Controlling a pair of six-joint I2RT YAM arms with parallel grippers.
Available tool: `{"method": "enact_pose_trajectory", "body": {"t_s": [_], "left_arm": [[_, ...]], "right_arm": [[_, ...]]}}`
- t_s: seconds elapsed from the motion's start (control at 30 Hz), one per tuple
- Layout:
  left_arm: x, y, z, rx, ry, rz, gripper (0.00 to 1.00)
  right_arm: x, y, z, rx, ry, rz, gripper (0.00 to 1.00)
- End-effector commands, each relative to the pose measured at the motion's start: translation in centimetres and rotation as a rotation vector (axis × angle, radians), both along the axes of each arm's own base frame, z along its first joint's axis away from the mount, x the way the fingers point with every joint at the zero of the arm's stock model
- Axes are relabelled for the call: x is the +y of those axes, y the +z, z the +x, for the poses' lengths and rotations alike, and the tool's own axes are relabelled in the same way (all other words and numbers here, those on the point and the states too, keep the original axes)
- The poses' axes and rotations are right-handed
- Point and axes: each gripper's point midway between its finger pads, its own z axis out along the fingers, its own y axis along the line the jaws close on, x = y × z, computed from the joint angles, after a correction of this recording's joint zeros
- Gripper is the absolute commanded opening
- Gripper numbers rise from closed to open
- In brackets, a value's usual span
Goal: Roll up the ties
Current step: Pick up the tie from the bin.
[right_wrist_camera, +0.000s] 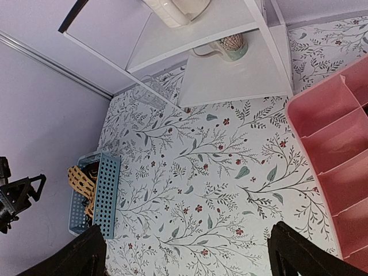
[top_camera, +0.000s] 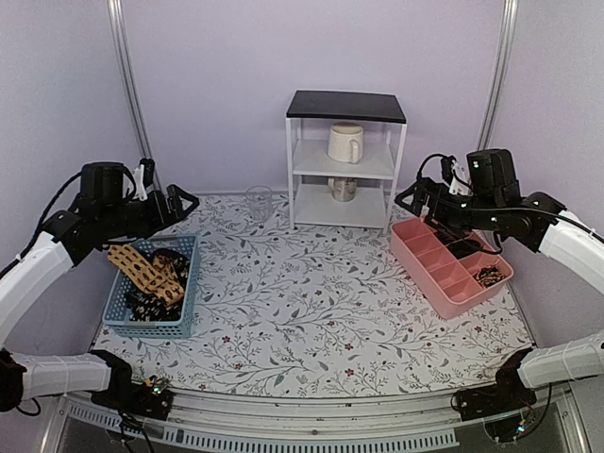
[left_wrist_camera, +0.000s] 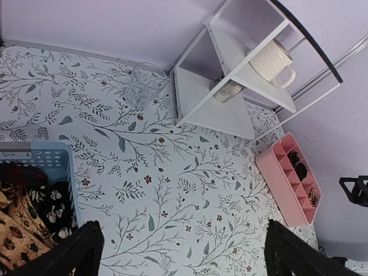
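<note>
A tan-orange tie with printed dark insects [top_camera: 142, 270] lies in the blue mesh basket [top_camera: 185, 300] at the left, on top of black ties with pale specks [top_camera: 146, 304]. The ties also show in the left wrist view [left_wrist_camera: 17, 241] and small in the right wrist view [right_wrist_camera: 79, 179]. My left gripper [top_camera: 185, 203] is open and empty, raised above the basket's far end. My right gripper [top_camera: 411, 200] is open and empty, raised above the far end of the pink divided tray [top_camera: 423, 266]. Both wrist views show wide-apart fingertips [left_wrist_camera: 75, 253] [right_wrist_camera: 299, 253] over bare cloth.
A white shelf rack [top_camera: 345, 160] with a cream mug [top_camera: 345, 142] and a second cup below stands at the back centre. A clear glass [top_camera: 259, 202] stands left of it. The pink tray holds dark items [top_camera: 489, 276] in a near compartment. Floral tablecloth [top_camera: 311, 302] covers the table.
</note>
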Motion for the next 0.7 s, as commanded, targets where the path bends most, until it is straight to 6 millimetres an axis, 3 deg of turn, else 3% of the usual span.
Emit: {"method": "enact_pose_trajectory", "body": {"t_s": [0.0, 0.23, 0.37, 0.47, 0.57, 0.67], "left_arm": [[1.5, -0.1, 0.4, 0.011, 0.082, 0.012, 0.99], [6.8, -3.1, 0.9, 0.145, 0.392, 0.075, 0.97], [11.9, -6.5, -0.1, 0.292, 0.635, 0.108, 0.89], [15.2, -9.0, -1.2, 0.382, 0.764, 0.120, 0.77], [16.6, -12.0, -2.6, 0.467, 0.837, 0.146, 0.71], [16.3, -14.4, -3.2, 0.524, 0.835, 0.136, 0.70]], "right_arm": [[-0.1, -0.3, 0.5, 0.005, -0.009, -0.012, 1.00], [0.5, -0.4, 0.2, -0.003, 0.036, 0.001, 1.00], [1.0, -0.9, 0.0, -0.005, 0.072, 0.002, 1.00], [1.3, -0.9, -0.2, -0.006, 0.093, 0.003, 1.00], [1.3, -1.2, -0.2, -0.013, 0.096, 0.004, 1.00], [1.5, -1.0, -0.2, -0.027, 0.107, 0.006, 1.00]]}}
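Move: The tan bug-print tie lies on the pile in the blue bin, its middle about 16 cm to the left gripper's left, 5 cm back and some 21 cm below. Neighbours, counted from that gripper: the red plaid tie about 11 cm left, level with it and 23 cm below; the black floral tie some 16 cm left, 15 cm back and 25 cm below. From the right gripper the tan tie is roughly 74 cm left, 5 cm back, 22 cm below. Swing the left gripper left about 15 cm and sink it some 10 cm, starting gently and then speeding up, so that it comes in over the bin above the tan tie. On the way turn the hand well round counter-clockwise (about 45 degrees), tip the fingers more steeply down, and narrow them by roughly a quarter, still open and clear of the tie. ##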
